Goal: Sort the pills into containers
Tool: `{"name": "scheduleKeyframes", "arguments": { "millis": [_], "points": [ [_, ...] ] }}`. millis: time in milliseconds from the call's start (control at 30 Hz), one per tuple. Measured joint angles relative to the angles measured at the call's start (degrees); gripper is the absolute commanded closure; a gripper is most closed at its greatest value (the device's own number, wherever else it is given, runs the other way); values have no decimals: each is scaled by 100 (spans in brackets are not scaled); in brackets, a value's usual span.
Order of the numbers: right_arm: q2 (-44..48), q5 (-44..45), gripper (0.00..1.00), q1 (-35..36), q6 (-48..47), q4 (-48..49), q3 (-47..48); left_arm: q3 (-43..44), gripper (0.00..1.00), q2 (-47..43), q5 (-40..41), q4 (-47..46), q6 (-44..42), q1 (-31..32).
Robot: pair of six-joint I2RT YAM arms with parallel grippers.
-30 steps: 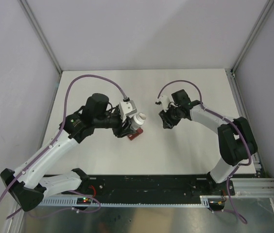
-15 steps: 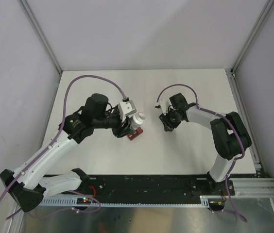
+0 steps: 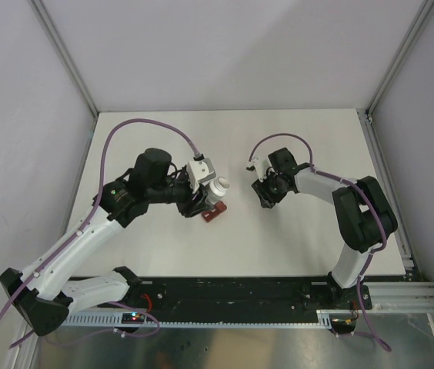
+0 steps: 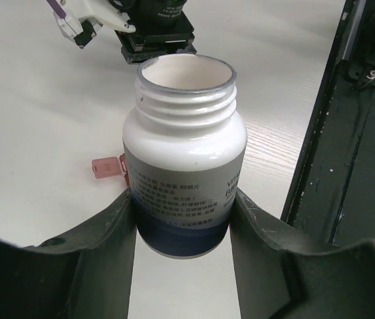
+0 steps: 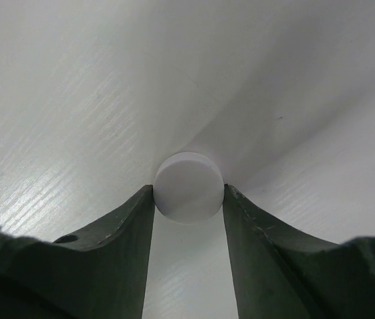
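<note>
My left gripper (image 4: 184, 199) is shut on a white bottle (image 4: 185, 166) with a dark blue base. The bottle has no cap and its open mouth faces the right arm; no pills show. In the top view the bottle (image 3: 218, 187) hangs tilted just above the dark red pill box (image 3: 212, 214), the containers. One pink tab of the box (image 4: 107, 166) peeks out behind the bottle. My right gripper (image 5: 189, 193) is opening to let go of a round white cap (image 5: 189, 181), low against the table. It sits right of the bottle in the top view (image 3: 267, 198).
The white table (image 3: 294, 238) ends at a black rail (image 4: 347, 133) along its near edge. Grey walls and metal posts close in the back and both sides. Purple cables arc over both arms.
The right arm has folded in a little, bringing its gripper and the cap slightly lower. The left arm and bottle have stayed put.
</note>
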State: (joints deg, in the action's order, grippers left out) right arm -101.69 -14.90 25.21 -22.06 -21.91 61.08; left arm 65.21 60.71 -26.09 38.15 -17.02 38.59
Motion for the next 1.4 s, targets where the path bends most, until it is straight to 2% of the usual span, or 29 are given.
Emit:
{"name": "scheduleKeyframes", "arguments": {
  "millis": [233, 567, 800, 1133, 1400],
  "points": [
    [0, 48, 40, 0, 85, 0, 0, -81, 100, -42, 55, 11, -4, 0],
    [46, 98, 34, 61, 103, -15, 0, -170, 100, -190, 153, 7, -9, -57],
    [442, 31, 31, 249, 83, -162, 140, -323, 100, -227, 227, 7, -13, -197],
    [330, -667, 29, 730, -164, -476, 1471, -645, 100, -459, 186, 35, -111, -625],
    [-1104, -1484, 27, 837, -240, -981, 3040, -645, 100, -481, -17, 42, -146, -841]
  ]
}}
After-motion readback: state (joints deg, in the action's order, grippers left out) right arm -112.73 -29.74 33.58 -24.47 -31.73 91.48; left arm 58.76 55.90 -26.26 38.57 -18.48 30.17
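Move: The bottle cap is still between the right fingers, just above the table or on it. From that hand the pill box lies about 19 cm to the left and 4 cm back, roughly level. The open bottle in the left hand is some 18 cm left of the right hand, 10 cm back and 23 cm higher. From the left hand the pill box is about 23 cm below, 6 cm ahead and 3 cm to the right. The right fingers open and let go of the bottle cap at table height. That hand then rises about 11 cm while swinging some 14 cm left and a little forward towards the pill box, sinking slightly at the end as its fingers tilt leftward and turn counter-clockwise. The left hand keeps its hold on the bottle and shifts about 4 cm left and somewhat down. ##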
